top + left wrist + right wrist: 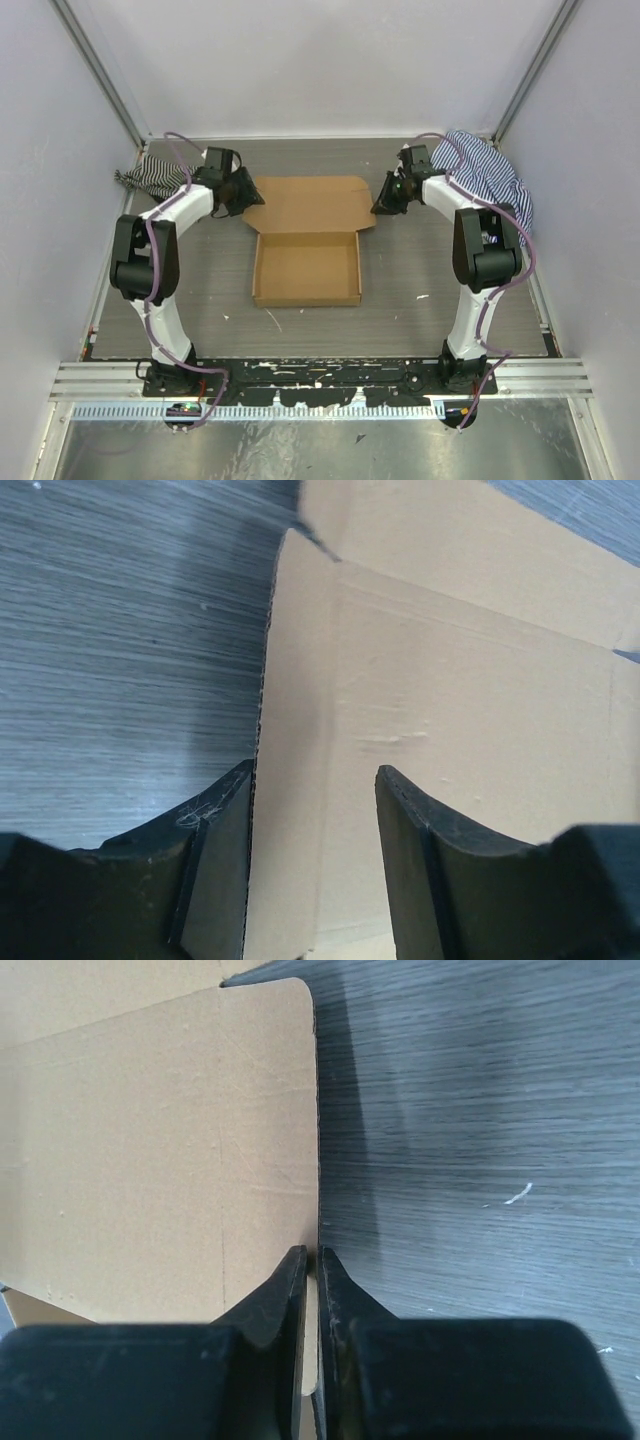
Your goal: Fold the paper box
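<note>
The paper box (305, 268), plain brown cardboard, lies mid-table as a shallow tray with its lid panel (310, 203) spread flat behind it. My left gripper (243, 196) is at the lid's left edge. In the left wrist view it (316, 770) stands open, straddling a raised side flap (290, 810); the left finger (215, 850) lies against the flap's edge and the other is apart from it. My right gripper (386, 196) is at the lid's right edge. The right wrist view shows it (312, 1252) shut on the rim of the right flap (150, 1150).
A striped cloth (150, 176) lies bunched at the back left corner, and another (490, 170) at the back right, behind the right arm. White walls close in three sides. Small white scraps (518, 1195) dot the grey tabletop (430, 270).
</note>
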Motion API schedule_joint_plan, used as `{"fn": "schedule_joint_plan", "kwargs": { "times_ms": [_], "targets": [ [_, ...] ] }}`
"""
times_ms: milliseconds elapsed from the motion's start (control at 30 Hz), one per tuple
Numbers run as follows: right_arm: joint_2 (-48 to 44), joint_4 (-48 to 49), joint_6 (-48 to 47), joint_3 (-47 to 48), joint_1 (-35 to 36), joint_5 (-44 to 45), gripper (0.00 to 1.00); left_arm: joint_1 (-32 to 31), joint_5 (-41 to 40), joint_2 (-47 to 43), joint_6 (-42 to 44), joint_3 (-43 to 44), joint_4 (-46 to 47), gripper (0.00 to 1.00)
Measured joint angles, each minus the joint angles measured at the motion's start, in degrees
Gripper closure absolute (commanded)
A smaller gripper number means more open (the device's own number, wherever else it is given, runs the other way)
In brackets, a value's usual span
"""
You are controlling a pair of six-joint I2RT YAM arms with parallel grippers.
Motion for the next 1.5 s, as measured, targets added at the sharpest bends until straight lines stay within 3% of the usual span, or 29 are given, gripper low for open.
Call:
{"fn": "schedule_joint_plan", "kwargs": {
  "times_ms": [267,1033,1300,1500],
  "targets": [
    [-1.1,-2.8,-3.1,4.0,5.5,4.1,0.88,-5.6,-4.8,-3.7,3.5,0.0,-1.1,0.44],
    [0.1,-9.6,-8.2,11.1,18.4,17.9,0.85,-7.9,-7.1,-3.6,4.7,-1.2,-1.6,0.44],
    [3.1,-10.4,-8.8,12.8,21.4,20.3,0.6,-9.2,-7.8,-3.5,4.9,-1.9,-1.5,0.44],
    [4.8,-12.5,-8.9,12.8,23.6,20.8,0.56,-10.3,-7.5,-2.8,4.8,-3.7,-2.2,0.44]
  ]
}}
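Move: The left side flap stands at the left hand's outer fingertip, its middle about 1 cm left and 1 cm ahead of that hand; the lid panel's middle is some 12 cm to its right, the tray 12 cm right, 16 cm back and 4 cm lower. The right hand is already shut on the right side flap, middle about 1 cm left and 1 cm ahead; the lid panel is some 14 cm left, the tray 15 cm left, 15 cm back and 3 cm lower. With a fingertip still on the left side flap, the left hand rises briefly, then draws right and back about 5 cm each and sinks, its fingers keeping their gap. The right hand sweeps about 12 cm left, rising some 4 cm, then comes back and down, turning some 20 degrees counter-clockwise; its pinch opens late, leaving one finger against the right flap's outer face. ##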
